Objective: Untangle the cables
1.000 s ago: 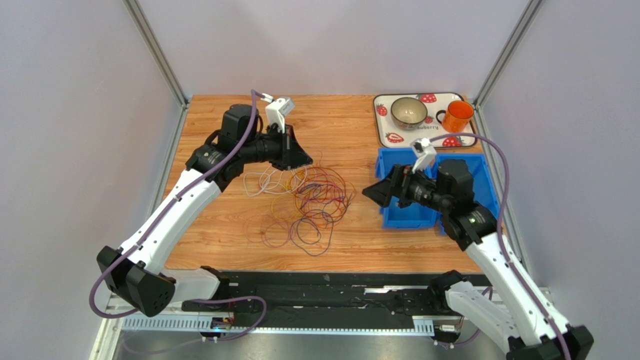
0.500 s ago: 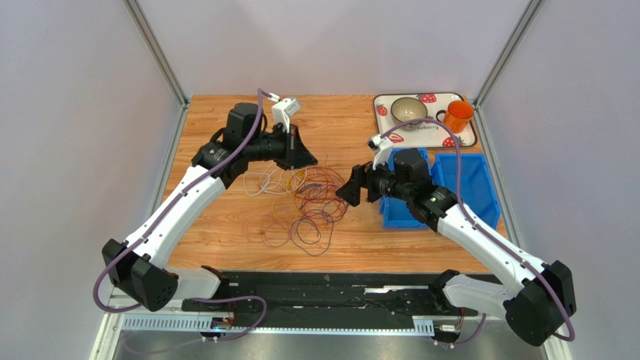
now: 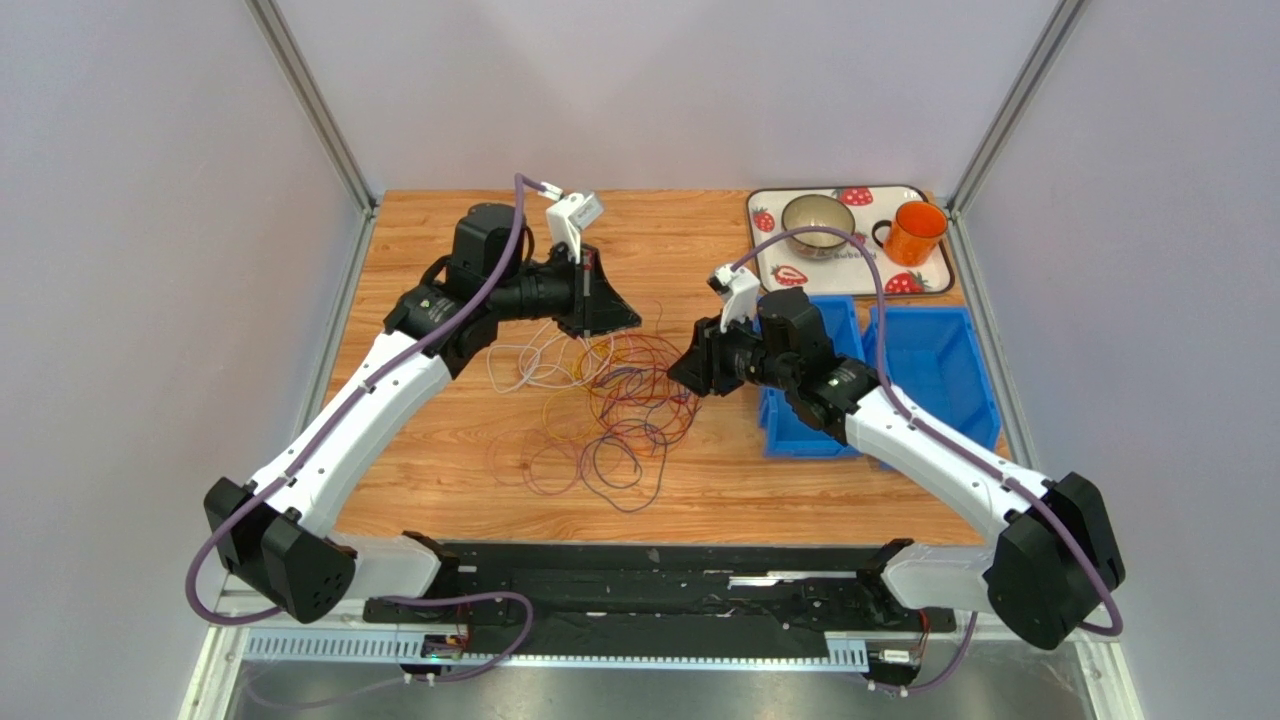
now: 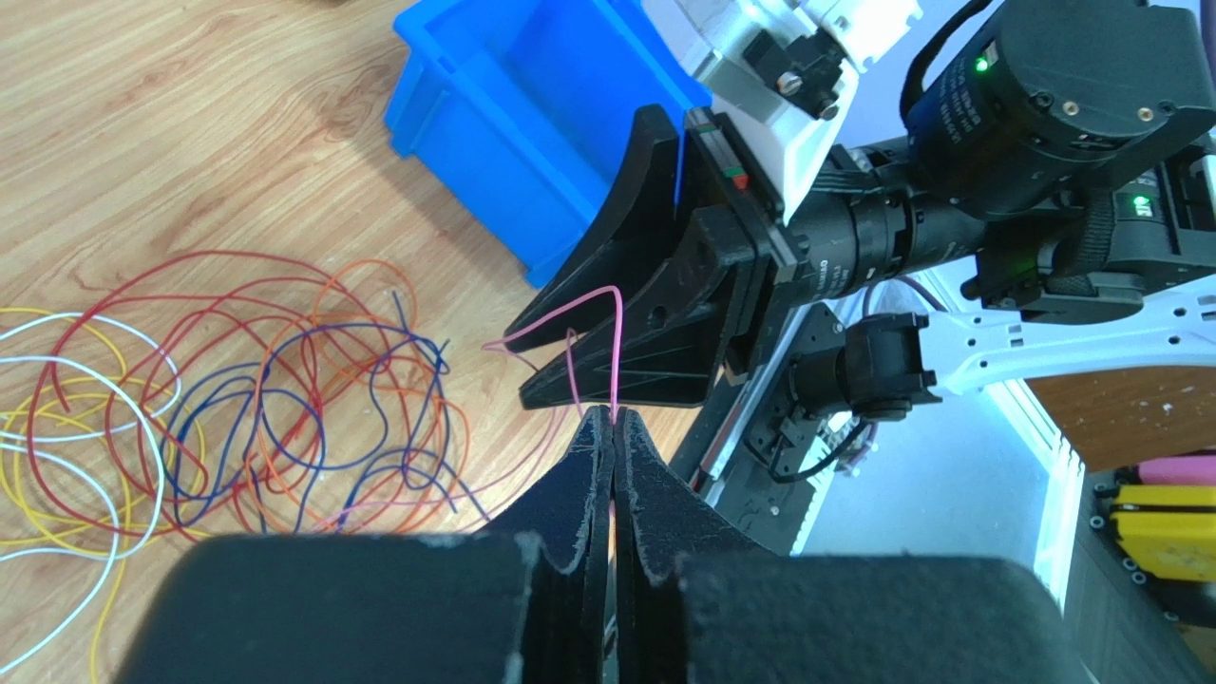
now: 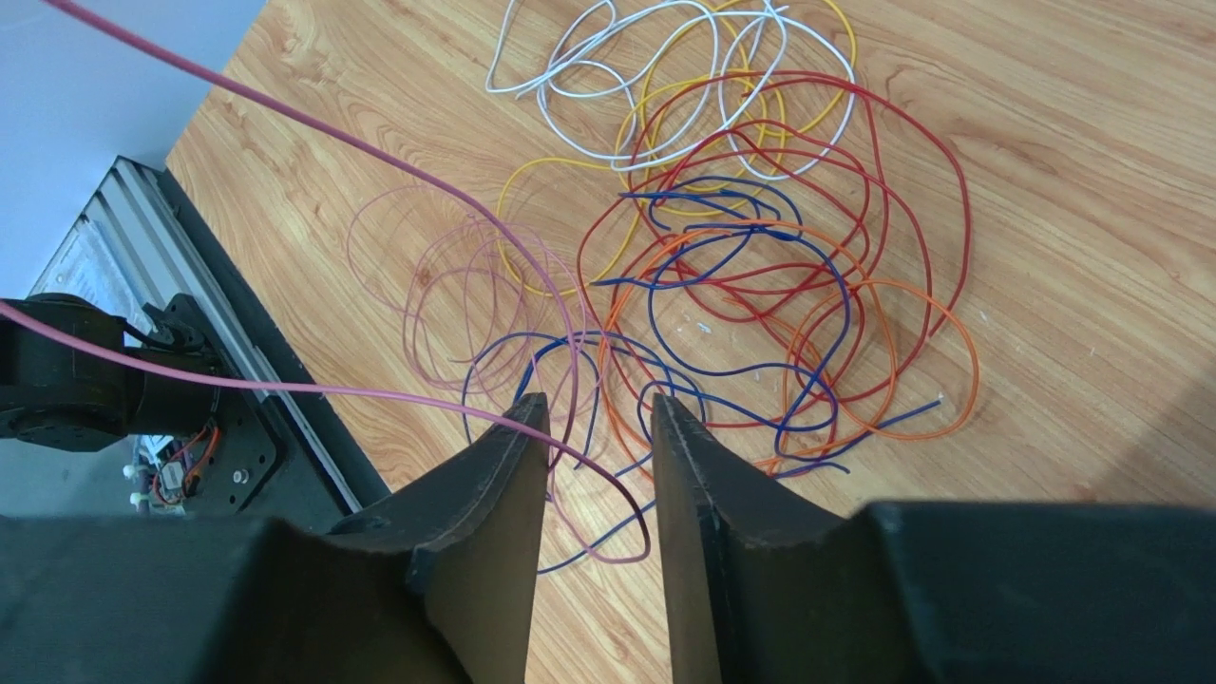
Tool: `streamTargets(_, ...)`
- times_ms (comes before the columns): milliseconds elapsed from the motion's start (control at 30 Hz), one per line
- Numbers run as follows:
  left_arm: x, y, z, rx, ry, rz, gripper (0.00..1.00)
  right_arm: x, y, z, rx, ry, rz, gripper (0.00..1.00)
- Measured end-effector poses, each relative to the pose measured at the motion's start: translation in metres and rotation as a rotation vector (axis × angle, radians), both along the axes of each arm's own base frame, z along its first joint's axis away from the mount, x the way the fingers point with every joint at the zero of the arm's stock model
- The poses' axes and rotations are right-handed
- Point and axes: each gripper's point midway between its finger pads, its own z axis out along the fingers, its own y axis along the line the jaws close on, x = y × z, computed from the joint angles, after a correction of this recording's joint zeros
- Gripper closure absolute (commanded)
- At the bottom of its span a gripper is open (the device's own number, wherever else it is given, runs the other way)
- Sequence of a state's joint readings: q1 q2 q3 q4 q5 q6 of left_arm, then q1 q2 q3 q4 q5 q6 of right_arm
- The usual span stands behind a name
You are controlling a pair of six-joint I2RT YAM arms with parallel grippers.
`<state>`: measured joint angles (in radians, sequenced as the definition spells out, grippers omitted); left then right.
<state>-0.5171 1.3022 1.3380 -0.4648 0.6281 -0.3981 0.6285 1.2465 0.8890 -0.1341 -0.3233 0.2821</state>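
Observation:
The cables (image 3: 624, 398) lie in a loose tangle of white, yellow, red, orange, blue and pink loops mid-table, also seen in the right wrist view (image 5: 742, 257). My left gripper (image 3: 631, 320) hovers over the tangle's far side. It is shut (image 4: 614, 416) on a pink cable (image 4: 593, 302) lifted off the pile. My right gripper (image 3: 688, 375) faces it from the right, seen close in the left wrist view (image 4: 517, 359). Its jaws (image 5: 600, 406) stand apart, with the pink cable (image 5: 357, 388) crossing the left finger and curving down between them.
Blue bins (image 3: 939, 360) sit right of the tangle, under the right arm. A strawberry-print tray (image 3: 781, 270) at the back right carries a bowl (image 3: 819, 222) and an orange mug (image 3: 914, 233). A black rail (image 3: 646, 578) runs along the near edge.
The right arm swung left from over the blue bin to the tangle's right side, and its jaws narrowed around the raised pink cable. The left gripper shifted slightly right, still shut.

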Motion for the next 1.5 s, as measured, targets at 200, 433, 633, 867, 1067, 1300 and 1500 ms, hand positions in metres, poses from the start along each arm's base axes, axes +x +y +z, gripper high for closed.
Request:
streamTargets(200, 0.0, 0.0, 0.001, -0.003, -0.004, 0.0, 1.0, 0.001, 0.01, -0.002, 0.003, -0.001, 0.02, 1.0)
streamTargets(433, 0.007, 0.004, -0.005, 0.03, -0.011, 0.041, 0.33, 0.003, 0.011, 0.007, 0.003, 0.0, 0.007, 1.0)
streamTargets(633, 0.02, 0.032, -0.035, 0.183, 0.036, 0.208, 0.18, 0.016, -0.004, 0.063, -0.011, -0.067, -0.101, 1.0)
streamTargets(867, 0.006, 0.077, -0.044, 0.31, 0.034, 0.367, 0.18, 0.014, -0.042, 0.184, 0.058, -0.274, -0.249, 1.0)
streamTargets(1067, -0.02, 0.115, -0.045, 0.369, 0.004, 0.463, 0.18, 0.013, -0.081, 0.247, 0.054, -0.406, -0.395, 1.0)
streamTargets(1300, -0.044, 0.143, -0.075, 0.445, 0.033, 0.514, 0.2, 0.013, -0.12, 0.271, -0.007, -0.475, -0.545, 1.0)
streamTargets(1500, -0.054, 0.156, -0.108, 0.512, 0.078, 0.542, 0.22, 0.009, -0.152, 0.296, -0.044, -0.543, -0.661, 1.0)
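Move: The pink cable strand, held up in the shut left fingers, passes between the half-open right fingers, about 1 cm to the left of the right hand's point. From the right hand the red, orange and blue tangle lies some 12 cm ahead, 5 cm left and 18 cm below, and the pink loops on the table 3 cm back and 21 cm left. From the left hand that stretch of strand is about 7 cm right and 12 cm lower; the pink loops are 3 cm back, 14 cm left and 31 cm below. The right hand eases about 1 cm left and pinches the pink strand, and only then do the left fingers open wide and let go of it. The right hand carries the strand up nearly 30 cm and about 14 cm right, away from the tangle, its fingers tipping up some 30 degrees and swinging clockwise, while the open left hand, after a brief dip forward, draws off left and then down and back towards the pink loops on the table, its fingers tilting more downward and turning counter-clockwise. ##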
